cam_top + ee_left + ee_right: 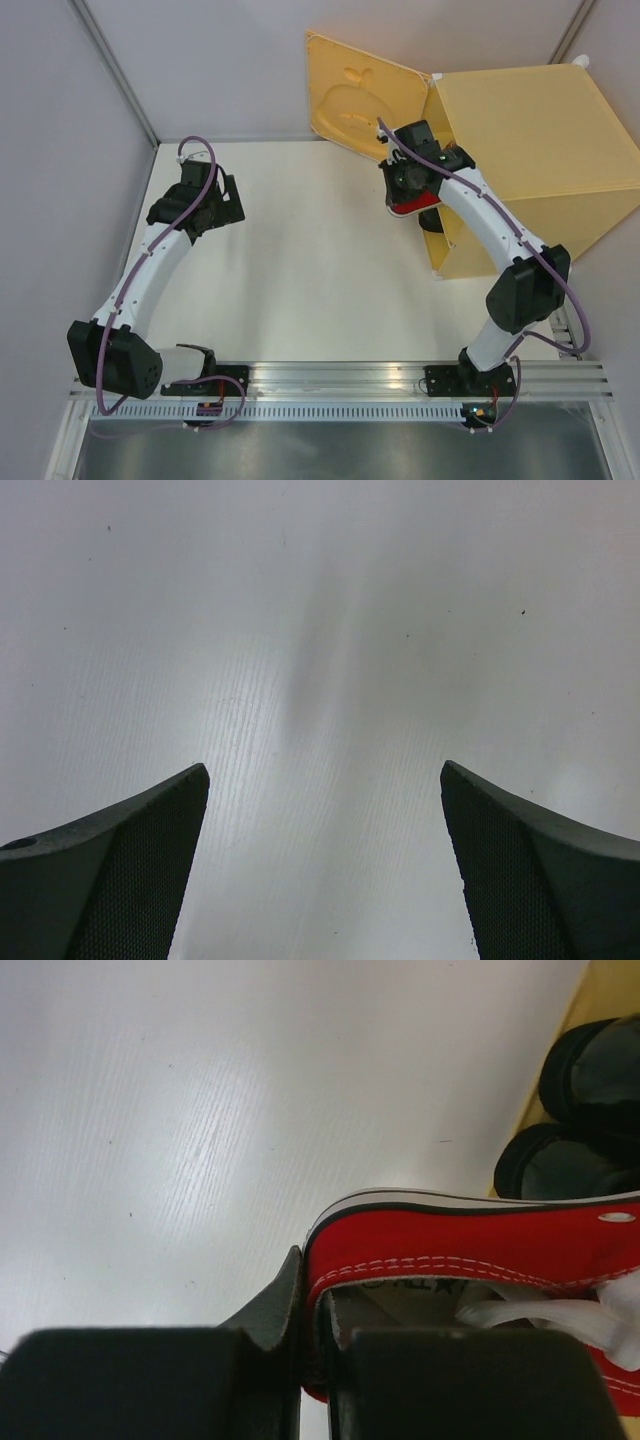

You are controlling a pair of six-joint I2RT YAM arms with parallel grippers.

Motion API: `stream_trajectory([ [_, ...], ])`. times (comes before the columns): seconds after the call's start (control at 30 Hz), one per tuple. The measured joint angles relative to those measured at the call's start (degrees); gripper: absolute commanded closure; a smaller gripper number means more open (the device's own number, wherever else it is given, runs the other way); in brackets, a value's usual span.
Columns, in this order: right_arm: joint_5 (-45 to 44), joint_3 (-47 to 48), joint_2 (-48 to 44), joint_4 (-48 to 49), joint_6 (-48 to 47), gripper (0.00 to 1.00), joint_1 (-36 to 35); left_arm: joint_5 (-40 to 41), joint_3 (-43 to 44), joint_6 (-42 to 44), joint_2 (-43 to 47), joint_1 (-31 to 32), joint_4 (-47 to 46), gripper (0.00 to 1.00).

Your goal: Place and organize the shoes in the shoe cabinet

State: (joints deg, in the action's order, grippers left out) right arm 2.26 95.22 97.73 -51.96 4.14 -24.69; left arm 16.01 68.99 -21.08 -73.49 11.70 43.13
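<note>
My right gripper (318, 1305) is shut on the heel rim of a red canvas sneaker (470, 1242), with one finger outside the heel and the other inside the shoe. From above, this gripper (408, 192) holds the red sneaker (415, 207) at the open front of the yellow shoe cabinet (530, 150). Two glossy black shoes (585, 1120) stand just inside on the cabinet floor (612, 990), heels outward. My left gripper (215, 205) hangs open over the bare white table (320, 660), and its fingers (130, 860) have nothing between them.
The cabinet door (360, 92), embossed with an apple shape, stands swung open to the left of the opening, close behind my right wrist. Grey walls enclose the white table (300, 260). An aluminium rail (340, 380) runs along the near edge.
</note>
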Motion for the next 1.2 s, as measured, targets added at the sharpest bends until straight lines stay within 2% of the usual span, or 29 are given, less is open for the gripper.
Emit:
stream_trajectory([
  [0.17,2.0,-1.7,-2.0,-0.1,1.4,0.99,3.9,0.0,0.0,0.0,0.0,0.0,0.0,0.01],
  [0.4,2.4,-2.6,-2.9,-0.1,1.9,0.99,3.5,0.0,0.0,0.0,0.0,0.0,0.0,0.01],
  [0.6,-3.7,-2.5,-2.9,-0.2,2.0,0.94,6.2,0.0,0.0,0.0,0.0,0.0,0.0,0.01],
  [0.7,-7.8,-2.4,-2.9,-0.2,2.0,0.86,7.5,0.0,0.0,0.0,0.0,0.0,0.0,0.01],
  [0.73,-9.2,-2.3,-2.9,-0.2,2.0,0.80,7.8,0.0,0.0,0.0,0.0,0.0,0.0,0.01],
  [0.8,-12.2,-1.9,-2.8,-0.2,2.0,0.75,8.0,0.0,0.0,0.0,0.0,0.0,0.0,0.01],
  [0.93,-16.6,-0.6,-2.6,-0.1,2.0,0.59,7.9,0.0,0.0,0.0,0.0,0.0,0.0,0.01],
  [1.03,-19.1,-0.1,-2.5,0.4,2.0,0.54,7.9,0.0,0.0,0.0,0.0,0.0,0.0,0.01],
  [1.2,-21.8,0.3,-2.6,0.9,1.9,0.52,7.7,0.0,0.0,0.0,0.0,0.0,0.0,0.01],
])
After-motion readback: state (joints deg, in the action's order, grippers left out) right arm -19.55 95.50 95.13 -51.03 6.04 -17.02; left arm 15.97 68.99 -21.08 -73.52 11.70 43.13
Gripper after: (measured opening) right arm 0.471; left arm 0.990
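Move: The right gripper still pinches the red shoe by its heel. The free spot for it on the cabinet's upper shelf lies about 14 cm to the right, 2 cm ahead and 3 cm lower. The other red shoe stands on that shelf, some 18 cm right and 10 cm ahead; the black shoes are on the lower level, about 13 cm right, 5 cm ahead and 15 cm down. From the idle left gripper the free spot is roughly 50 cm right, 6 cm ahead and 3 cm lower. Bring the right gripper, with the pinched shoe, to the right into the cabinet's upper shelf, pausing briefly after the first 2 cm, for about 11 cm in all and a little forward, turning some 20 degrees clockwise. Near the end of that travel open the fingers about halfway to let go of the heel, and ease up 2–3 cm as the hand drifts on to the right. ##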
